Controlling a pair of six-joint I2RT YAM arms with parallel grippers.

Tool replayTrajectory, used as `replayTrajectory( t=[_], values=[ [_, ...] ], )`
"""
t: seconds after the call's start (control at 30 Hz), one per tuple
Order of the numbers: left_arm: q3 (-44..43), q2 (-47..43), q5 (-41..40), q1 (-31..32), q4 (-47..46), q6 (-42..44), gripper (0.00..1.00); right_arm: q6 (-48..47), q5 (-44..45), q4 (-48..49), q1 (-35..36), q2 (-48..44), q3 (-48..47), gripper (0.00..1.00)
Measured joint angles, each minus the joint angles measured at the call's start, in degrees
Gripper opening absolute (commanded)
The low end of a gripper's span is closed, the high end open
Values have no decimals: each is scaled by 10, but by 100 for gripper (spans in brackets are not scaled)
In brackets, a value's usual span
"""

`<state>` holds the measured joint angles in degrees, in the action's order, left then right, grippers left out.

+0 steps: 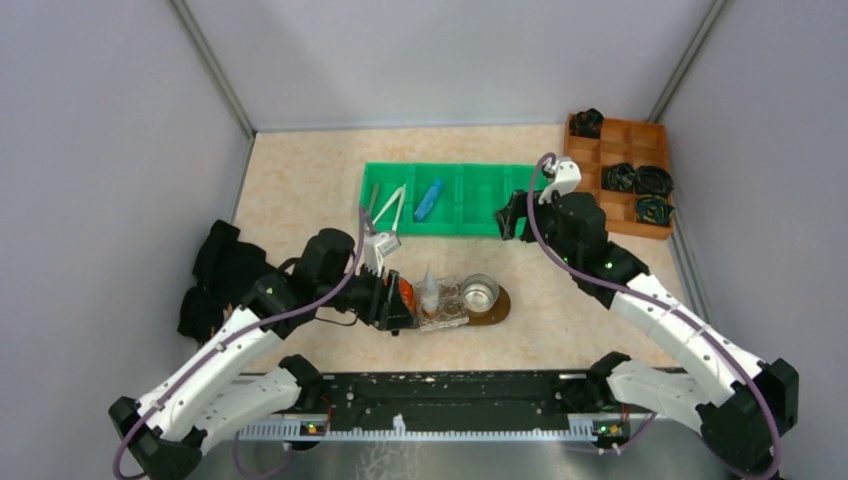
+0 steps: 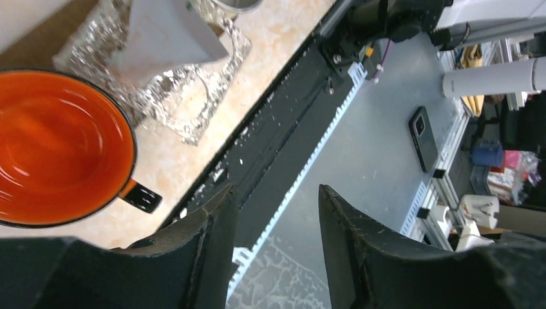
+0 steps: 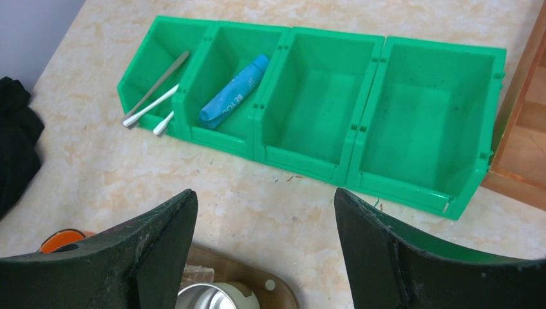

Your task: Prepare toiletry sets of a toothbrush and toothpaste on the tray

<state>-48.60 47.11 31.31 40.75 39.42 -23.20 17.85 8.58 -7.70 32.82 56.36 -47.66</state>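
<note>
The tray point(image 1: 498, 309) is a dark brown board in the middle of the table, mostly covered by crinkled foil point(image 2: 161, 96), a white tapered tube point(image 1: 430, 284) and a metal cup point(image 1: 481, 292). Slim white and grey toothbrushes point(image 3: 154, 98) lie in the leftmost compartment of the green bin point(image 3: 322, 164). A blue tube point(image 3: 235, 90) lies in the compartment beside them. My left gripper point(image 2: 275, 190) is open and empty, beside an orange mug point(image 2: 58, 148) at the tray's left end. My right gripper point(image 3: 264, 199) hangs open and empty between the tray and the bin.
An orange-brown compartmented box point(image 1: 620, 175) with black coils stands at the back right. Black cloth point(image 1: 215, 275) lies at the left wall. Grey walls close in three sides. The black rail point(image 2: 277, 116) runs along the table's near edge.
</note>
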Motion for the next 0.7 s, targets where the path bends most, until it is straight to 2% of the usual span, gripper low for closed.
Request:
replayTrajectory(
  t=[0.3, 0.43, 0.57, 0.7],
  values=[
    [50, -8, -33, 98, 25, -67, 31, 18, -21, -7, -15, 28, 0, 77],
    [57, 3, -59, 139, 21, -97, 28, 19, -33, -7, -26, 36, 0, 77],
    [57, 24, -111, 174, 16, -124, 11, 20, -44, -7, -34, 39, 4, 77],
    [57, 48, -182, 197, 12, -153, 12, 24, -55, -4, -38, 40, 11, 77]
  ],
)
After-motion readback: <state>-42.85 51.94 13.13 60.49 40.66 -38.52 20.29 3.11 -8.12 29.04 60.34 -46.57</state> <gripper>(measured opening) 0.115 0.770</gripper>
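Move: From the left gripper, the orange mug stands about 6 cm ahead and 4 cm to the left, its middle some 16 cm lower. The upright white toothpaste is roughly 7 cm ahead and 3 cm right; the metal cup 8 cm ahead and 13 cm right. From the right gripper, the blue toothpaste lies about 13 cm ahead, 13 cm left and 20 cm below, with the toothbrushes 9 cm farther left, about level with it. Bring the left gripper back and down behind the mug, on its handle side, ending about 7 cm lower; after some 6 cm back, ease slightly forward while still sinking. Tip its fingers some 15 degrees further down and draw them nearly shut on nothing. Lower the open right gripper slightly towards the blue toothpaste, nosing it down a little. ##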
